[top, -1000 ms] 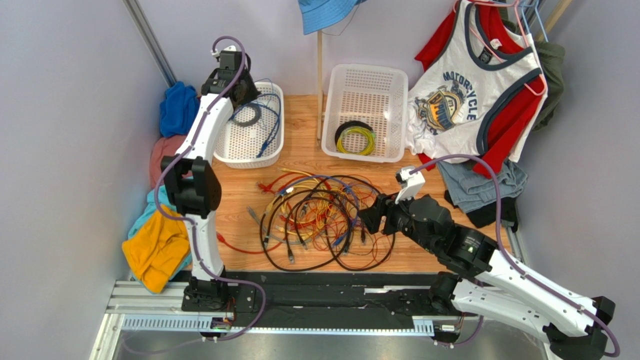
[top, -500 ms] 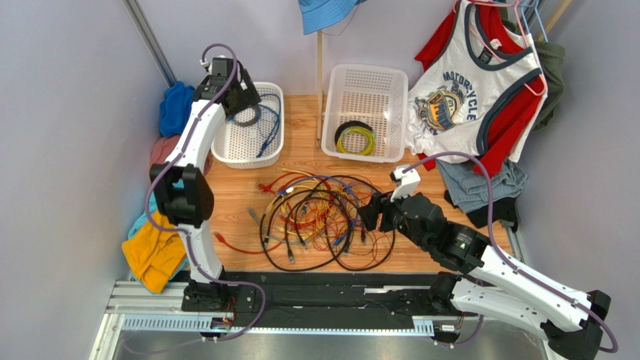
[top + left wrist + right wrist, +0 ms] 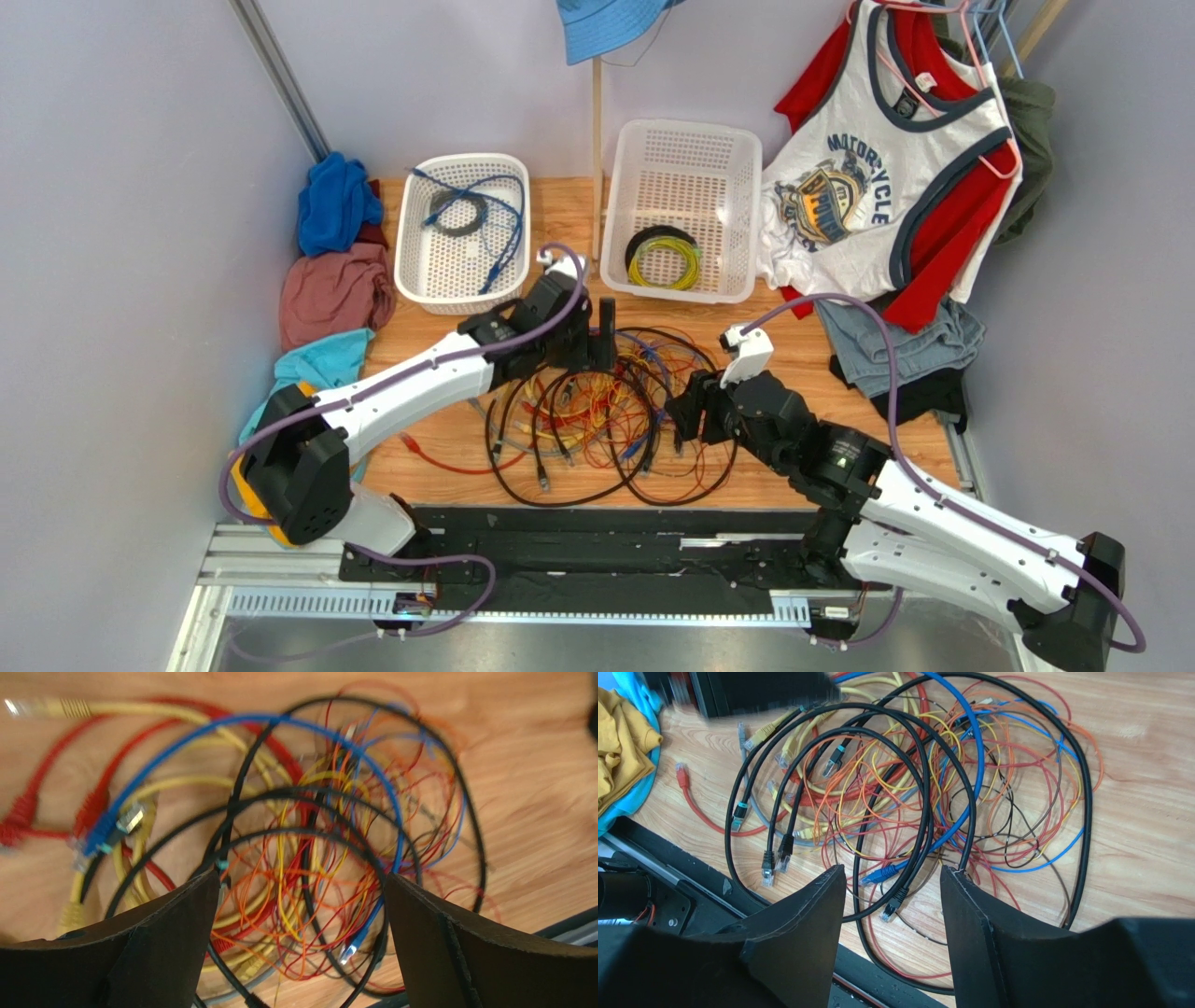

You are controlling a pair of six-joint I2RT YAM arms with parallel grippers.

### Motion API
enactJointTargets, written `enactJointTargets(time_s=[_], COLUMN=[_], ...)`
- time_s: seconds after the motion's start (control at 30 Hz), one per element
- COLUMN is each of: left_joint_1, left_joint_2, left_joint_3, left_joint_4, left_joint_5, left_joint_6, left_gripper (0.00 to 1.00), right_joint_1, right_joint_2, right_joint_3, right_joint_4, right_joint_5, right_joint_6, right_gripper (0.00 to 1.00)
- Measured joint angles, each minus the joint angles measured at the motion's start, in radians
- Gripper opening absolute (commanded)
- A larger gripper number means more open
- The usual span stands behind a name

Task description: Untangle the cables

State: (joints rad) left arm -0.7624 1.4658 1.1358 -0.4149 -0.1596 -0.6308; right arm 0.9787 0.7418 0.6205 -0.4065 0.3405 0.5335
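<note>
The cables (image 3: 596, 409) lie in a tangled pile of black, blue, red, orange and yellow loops on the wooden table. They also show in the left wrist view (image 3: 302, 847) and the right wrist view (image 3: 913, 791). My left gripper (image 3: 596, 336) is open and empty, hovering over the pile's far edge; its fingers (image 3: 161, 938) frame the tangle. My right gripper (image 3: 683, 417) is open and empty at the pile's right side, above a black plug (image 3: 892, 906) and a blue plug (image 3: 878, 875).
A white basket (image 3: 425, 280) at the back left holds a blue cable and a small black coil. Another white basket (image 3: 730, 182) holds a yellow-green and black coil (image 3: 662, 256). Clothes lie along the left (image 3: 330, 294) and hang at the right (image 3: 884, 168). A black rail (image 3: 603, 539) runs along the front.
My left arm has swung from over the left basket down to the far edge of the cable pile. My right gripper has edged slightly left toward the pile.
</note>
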Motion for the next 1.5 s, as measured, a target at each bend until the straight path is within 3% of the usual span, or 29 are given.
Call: enactJointTargets(time_s=[0.13, 0.3, 0.6, 0.73, 0.83, 0.93, 0.97, 1.03, 1.07, 1.17, 1.3, 1.5], left_joint_1=[-0.085, -0.19, -0.198, -0.198, -0.198, -0.198, -0.198, -0.198, -0.198, -0.198, -0.198, -0.198], left_joint_2=[-0.061, -0.091, -0.051, 0.003, 0.072, 0.134, 0.142, 0.14, 0.129, 0.062, -0.143, -0.436], left_joint_3=[-0.136, -0.2, -0.274, -0.273, -0.269, -0.263, -0.263, -0.263, -0.263, -0.262, -0.238, -0.094], left_joint_4=[0.009, 0.089, 0.154, 0.179, 0.196, 0.209, 0.21, 0.21, 0.209, 0.18, 0.098, 0.046], left_joint_5=[-0.012, -0.018, -0.046, -0.052, -0.046, -0.032, -0.032, -0.034, -0.038, -0.063, -0.128, -0.2], left_joint_6=[-0.039, -0.077, -0.115, -0.115, -0.117, -0.119, -0.12, -0.121, -0.114, -0.101, -0.061, 0.032], left_gripper=[0.9, 0.87, 0.88, 0.82, 0.69, 0.46, 0.3, 0.16, 0.02, 0.0, 0.0, 0.0], right_joint_1=[0.0, 0.0, 0.0, 0.0, 0.0, 0.0, 0.0, 0.0, 0.0, 0.0, 0.0, 0.0], right_joint_2=[-0.006, -0.048, -0.124, -0.121, -0.118, -0.118, -0.119, -0.121, -0.122, -0.126, -0.126, -0.121], right_joint_3=[-0.026, -0.068, -0.074, -0.081, -0.083, -0.083, -0.083, -0.083, -0.083, -0.083, -0.083, -0.083], right_joint_4=[0.002, -0.004, -0.04, -0.049, -0.056, -0.065, -0.068, -0.069, -0.069, -0.069, -0.068, -0.067], right_joint_5=[-0.01, -0.01, 0.007, 0.01, 0.01, 0.011, 0.012, 0.016, 0.018, 0.02, 0.022, 0.021], right_joint_6=[0.029, 0.065, 0.09, 0.095, 0.098, 0.098, 0.098, 0.098, 0.098, 0.098, 0.098, 0.098], right_gripper=[0.54, 0.54, 0.53, 0.53, 0.53, 0.53, 0.52, 0.52, 0.52, 0.52, 0.52, 0.51])
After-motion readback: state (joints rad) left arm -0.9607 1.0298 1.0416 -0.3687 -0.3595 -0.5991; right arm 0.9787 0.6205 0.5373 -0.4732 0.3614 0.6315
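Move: The thin orange cable in the tangle lies some 7 cm back, 3 cm to the right and 13 cm below the open left hand. The black cable loops centre about 13 cm back and 4 cm left of that hand; the red plugs are roughly 2 cm ahead and 18 cm left, all about 14 cm down. From the right hand, the orange cable is about 6 cm ahead, 12 cm left and 13 cm below. The left hand draws back about 7 cm, sinks, pinches the orange cable and whips it up over 20 cm. ##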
